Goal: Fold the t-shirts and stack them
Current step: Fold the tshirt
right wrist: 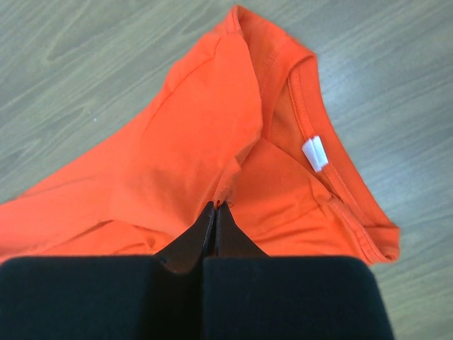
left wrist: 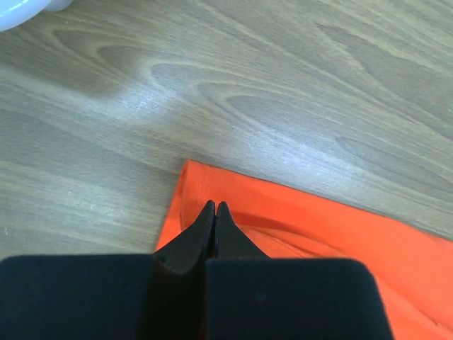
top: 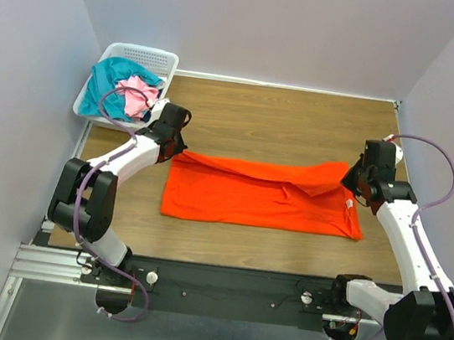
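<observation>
The orange t-shirt (top: 257,195) lies spread across the middle of the wooden table, collar end to the right, with its far edge folded over towards the front. My left gripper (top: 176,148) is at its far left corner. In the left wrist view that gripper (left wrist: 214,205) is shut, and the orange cloth (left wrist: 340,241) puckers around its tips. My right gripper (top: 352,181) is at the far right corner. There the gripper (right wrist: 216,205) is shut on a lifted fold of the orange t-shirt (right wrist: 191,134), next to the collar. The teal t-shirt (top: 103,85) and the pink t-shirt (top: 140,94) lie bunched in the basket.
A white slatted basket (top: 154,56) stands at the table's far left corner, just behind my left gripper. A white label (right wrist: 315,154) is sewn inside the collar. Bare wood (top: 285,119) lies beyond the shirt, and grey walls close in three sides.
</observation>
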Tool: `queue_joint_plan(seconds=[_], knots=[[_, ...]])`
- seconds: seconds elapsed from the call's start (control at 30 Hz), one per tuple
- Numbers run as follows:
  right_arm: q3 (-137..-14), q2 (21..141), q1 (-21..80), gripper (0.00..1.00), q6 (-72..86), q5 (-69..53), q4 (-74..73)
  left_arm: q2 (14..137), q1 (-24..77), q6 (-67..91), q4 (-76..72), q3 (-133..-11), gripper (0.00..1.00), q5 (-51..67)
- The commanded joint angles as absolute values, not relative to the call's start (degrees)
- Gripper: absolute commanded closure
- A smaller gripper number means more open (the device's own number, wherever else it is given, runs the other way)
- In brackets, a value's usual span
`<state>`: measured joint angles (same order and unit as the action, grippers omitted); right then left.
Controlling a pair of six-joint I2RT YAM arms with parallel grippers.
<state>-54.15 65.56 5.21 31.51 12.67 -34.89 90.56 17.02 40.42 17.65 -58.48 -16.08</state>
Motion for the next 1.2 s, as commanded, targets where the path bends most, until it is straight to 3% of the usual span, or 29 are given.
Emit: queue_joint_plan(seconds=[0.0,0.37,0.47,0.5,0.57,0.6,0.63,0.67,0.73,0.83,0.87,0.93,1.17], knots=[[-52.8,62.9,5.4,0.99,32.0,11.4,-40.8,88.1,17.3,41.0,16.7,-57.0,1.0,-17.7],[-40.9,52.2,5.4,0.97,36.9,6.2,-45.0,86.5,18.0,42.8,14.6,-50.7,1.0,-17.6],[-37.7,48.7,5.4,0.84,40.0,4.9,-44.9,86.6,18.0,43.2,14.7,-50.0,0.99,-17.7],[-37.5,48.3,5.4,0.65,40.8,5.2,-45.1,86.5,18.0,43.5,14.9,-49.8,0.93,-17.9],[-37.4,47.2,5.4,0.61,41.8,6.1,-45.7,86.5,18.0,43.9,16.8,-49.9,0.77,-19.5],[-37.5,46.8,5.4,0.54,42.3,6.9,-46.0,86.1,18.0,44.3,17.7,-50.4,0.47,-20.4],[-38.0,46.0,5.4,0.42,42.7,7.4,-46.4,85.8,18.0,45.0,19.7,-50.7,0.36,-22.0],[-38.5,45.5,5.4,0.41,42.6,7.8,-46.4,85.4,18.0,45.3,20.5,-51.1,0.3,-22.8],[-40.3,44.7,5.4,0.32,41.8,9.5,-46.2,83.8,18.0,45.4,21.5,-52.2,0.03,-22.9],[-42.4,44.7,5.4,0.19,39.8,10.5,-45.9,81.1,18.0,45.1,22.2,-53.7,0.02,-22.6],[-43.0,45.5,5.4,0.08,37.9,8.5,-43.7,80.2,18.0,44.6,22.1,-54.4,0.02,-21.7],[-43.3,46.7,5.4,0.0,35.3,5.3,-41.8,79.6,18.2,43.9,21.9,-54.9,0.02,-19.7],[-40.8,57.7,5.4,0.0,31.1,-10.5,-29.9,83.4,24.3,42.4,16.1,-55.7,0.02,-14.3]])
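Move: Behind and below each hand lies the strip of t-shirt that the held far edge is to fold onto. For the left hand the laying place is about 7 cm back and 5 cm down, and the t-shirt's near edge is some 21 cm back, straight behind. For the right it is roughly 13 cm back, 5 cm left and 11 cm down, with the white tag about 4 cm to that hand's right, level with it and 11 cm below. Drawing the pinched far edge back towards the base and down over the strip, the right hand goes about 10 cm back and 6 cm down while the left goes some 4 cm back and 3 cm down. Both then open wide and let go; the left lifts clear, drifting forward and then right, while the right eases forward and left, a little higher, its left side rolled up. ##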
